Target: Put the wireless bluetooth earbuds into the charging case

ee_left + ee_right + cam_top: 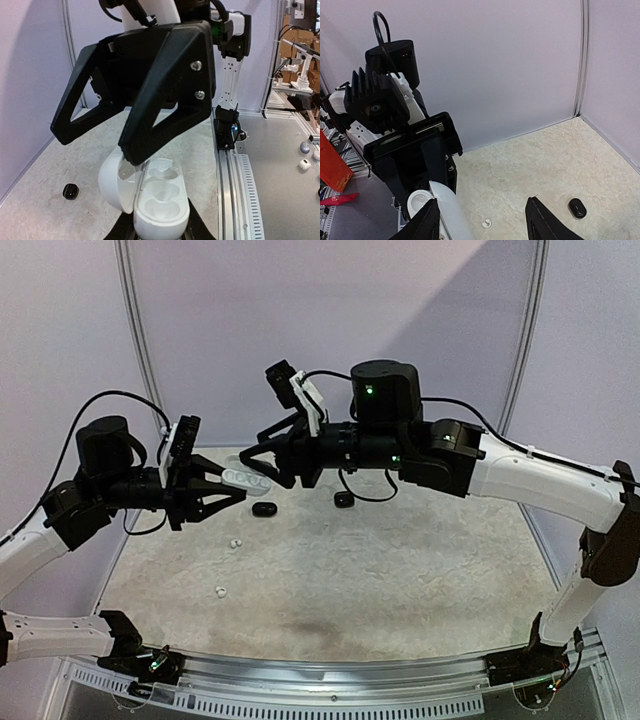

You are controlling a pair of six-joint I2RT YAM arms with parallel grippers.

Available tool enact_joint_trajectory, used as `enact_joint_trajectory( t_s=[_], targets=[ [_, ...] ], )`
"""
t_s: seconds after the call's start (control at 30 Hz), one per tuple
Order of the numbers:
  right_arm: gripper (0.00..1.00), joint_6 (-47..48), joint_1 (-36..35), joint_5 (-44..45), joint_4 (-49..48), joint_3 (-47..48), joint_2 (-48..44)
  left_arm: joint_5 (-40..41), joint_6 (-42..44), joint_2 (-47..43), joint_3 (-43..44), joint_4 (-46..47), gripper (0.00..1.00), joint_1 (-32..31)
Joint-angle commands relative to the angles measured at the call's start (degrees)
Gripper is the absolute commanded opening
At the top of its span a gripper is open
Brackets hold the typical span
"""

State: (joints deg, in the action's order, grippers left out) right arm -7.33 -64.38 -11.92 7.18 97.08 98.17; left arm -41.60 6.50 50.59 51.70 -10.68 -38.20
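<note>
My left gripper (232, 487) is shut on the base of a white charging case (245, 479), held up off the table. The left wrist view shows the case (161, 200) with its lid (111, 181) swung open to the left and the wells empty. My right gripper (262, 458) stands open right at the case, with one of its fingertips (132, 152) touching the lid near the hinge. In the right wrist view the right gripper (482, 221) is spread wide, the case lid (447, 207) by its left finger. White earbuds (235, 542) (221, 591) lie on the table below.
Two small black pebble-like pieces (264, 508) (343, 499) lie on the table under the arms; I cannot tell whether they are earbuds or cases. One white earbud (486, 223) shows between the right fingers. Lilac walls close the back and sides; a metal rail (235, 190) runs along the table's edge.
</note>
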Motion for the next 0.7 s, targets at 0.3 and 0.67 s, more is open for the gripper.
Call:
enact_joint_trajectory(
  t_s=[0.3, 0.67],
  targets=[
    [0.64, -4.07, 3.92, -5.22, 0.23, 7.79, 4.57, 12.82, -10.25, 2.27, -4.18, -5.34, 0.0, 2.01],
    [0.61, -17.32, 9.42, 3.28, 1.1, 10.15, 9.12, 32.06, -15.28, -0.33, -8.4, -6.89, 0.0, 5.94]
  ],
)
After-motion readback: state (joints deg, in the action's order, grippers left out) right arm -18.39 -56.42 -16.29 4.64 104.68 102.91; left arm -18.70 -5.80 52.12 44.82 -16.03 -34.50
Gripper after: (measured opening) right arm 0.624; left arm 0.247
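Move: The left hand holds the open white charging case, whose middle sits some 3 cm right of its hand point. From that hand the farther white earbud lies about 13 cm ahead, 10 cm left and 34 cm below; the nearer one is level with it and 12 cm left, the black case 23 cm ahead and 3 cm left, both as far down. For the right hand, at the raised lid, the white case is some 4 cm back and 4 cm below. The left hand keeps its grip on the open white case and carries it down about 9 cm and forward some 7, drifting left towards the farther white earbud, while its fingers swing counter-clockwise roughly 30 degrees towards forward and dip. The right hand, one fingertip at the lid, first sinks and edges forward by about 2 cm each, then climbs about 5 cm and runs on forward, coming free of the lid with fingers still apart and tipping slightly up. ##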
